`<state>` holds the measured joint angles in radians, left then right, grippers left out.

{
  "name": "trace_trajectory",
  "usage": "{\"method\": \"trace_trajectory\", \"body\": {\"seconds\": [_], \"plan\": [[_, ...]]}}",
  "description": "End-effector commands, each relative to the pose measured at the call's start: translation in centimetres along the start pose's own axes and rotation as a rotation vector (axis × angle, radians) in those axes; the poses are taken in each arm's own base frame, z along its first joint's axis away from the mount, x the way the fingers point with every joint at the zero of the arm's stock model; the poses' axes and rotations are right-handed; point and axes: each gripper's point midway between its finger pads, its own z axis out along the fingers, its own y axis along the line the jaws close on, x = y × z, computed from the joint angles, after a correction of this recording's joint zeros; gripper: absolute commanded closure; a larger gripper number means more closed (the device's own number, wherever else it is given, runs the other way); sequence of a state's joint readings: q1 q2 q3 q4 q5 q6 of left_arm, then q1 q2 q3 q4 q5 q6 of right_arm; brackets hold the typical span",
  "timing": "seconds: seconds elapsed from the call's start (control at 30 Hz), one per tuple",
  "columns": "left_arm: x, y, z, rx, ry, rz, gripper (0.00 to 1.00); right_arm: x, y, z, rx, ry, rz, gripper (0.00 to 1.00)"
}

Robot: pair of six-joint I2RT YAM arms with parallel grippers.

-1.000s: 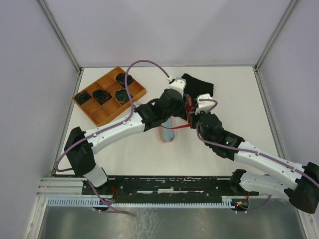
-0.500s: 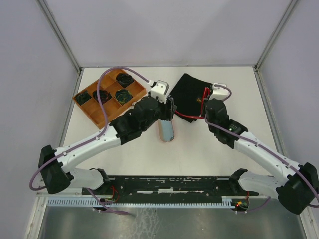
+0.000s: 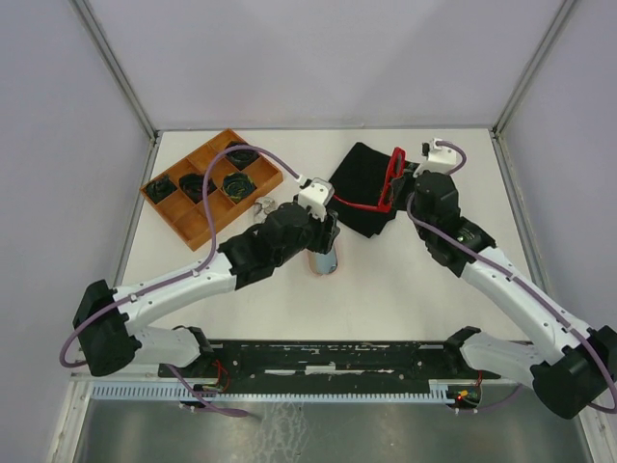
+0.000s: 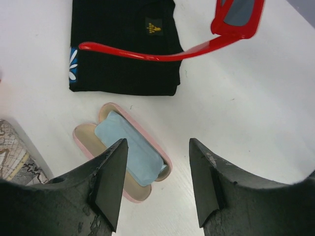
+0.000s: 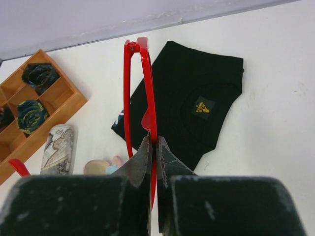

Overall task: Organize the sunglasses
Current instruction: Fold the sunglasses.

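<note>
My right gripper (image 3: 403,179) (image 5: 153,142) is shut on the red sunglasses (image 3: 390,180) (image 5: 143,83), pinching the front frame and holding them in the air over a folded black cloth (image 3: 364,189) (image 5: 197,101). In the left wrist view the red sunglasses (image 4: 235,20) hang at the top right, one arm stretching across the black cloth (image 4: 123,49). My left gripper (image 3: 324,241) (image 4: 157,160) is open and holds nothing. It hovers over an open pink case (image 4: 125,155) (image 3: 324,261) lined with a light blue cloth.
A wooden divided tray (image 3: 196,218) (image 5: 64,105) with dark coiled items stands at the back left. A grey patterned case (image 3: 262,205) (image 5: 57,147) (image 4: 15,160) lies between the tray and the pink case (image 5: 101,166). Walls enclose the table on three sides.
My right gripper has carried the red sunglasses back and to the right, over the black cloth. My left arm has drawn back toward the near side, uncovering the cloth.
</note>
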<state>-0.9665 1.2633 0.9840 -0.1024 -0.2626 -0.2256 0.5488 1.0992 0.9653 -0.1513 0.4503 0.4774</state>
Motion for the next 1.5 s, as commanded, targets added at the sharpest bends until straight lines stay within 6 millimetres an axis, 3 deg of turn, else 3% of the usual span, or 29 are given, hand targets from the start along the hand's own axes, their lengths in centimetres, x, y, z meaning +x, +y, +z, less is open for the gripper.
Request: {"method": "trace_trajectory", "body": {"seconds": [0.0, 0.23, 0.37, 0.9, 1.47], "plan": [[-2.4, 1.1, 0.7, -0.089, -0.069, 0.001, 0.40, -1.0, 1.4, -1.1, -0.096, -0.016, 0.014, 1.00], [-2.5, 2.3, 2.0, -0.190, -0.051, 0.004, 0.40, 0.4, 2.3, -1.8, -0.180, 0.036, -0.036, 1.00], [-3.2, 1.8, 2.4, -0.173, -0.065, -0.009, 0.40, 1.1, 2.8, -1.9, -0.219, 0.062, -0.075, 1.00], [-3.0, 0.7, 4.3, -0.150, -0.021, -0.008, 0.41, 4.4, 5.0, -1.6, -0.362, 0.176, -0.135, 1.00], [-1.5, -0.5, 6.9, -0.124, 0.060, 0.020, 0.41, 7.6, 8.0, -1.1, -0.544, 0.328, -0.227, 1.00]]}}
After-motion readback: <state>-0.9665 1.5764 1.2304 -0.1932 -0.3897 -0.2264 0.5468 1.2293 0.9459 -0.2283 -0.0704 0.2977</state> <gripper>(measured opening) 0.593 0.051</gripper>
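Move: The open temple of the red sunglasses has its middle about 7 cm ahead of the left hand, 7 cm to its right and 4 cm above it. The glasses case lies some 19 cm below that hand, 4 cm ahead and 2 cm left. The right hand holds the sunglasses by the bridge. From it the left hand's open fingers are about 10 cm back, 15 cm left and 5 cm lower, and the black T-shirt's middle is some 13 cm ahead, 6 cm left and 25 cm down. One open finger of the left hand meets the unfolded temple as the hands close in to fold it against the frame. The right hand keeps its pinch on the bridge and carries the sunglasses left and down, about 7 cm each, and somewhat back, swinging counter-clockwise some 30 degrees and tipping down. The left reaches forward, drifting right and down, fingers staying open. ##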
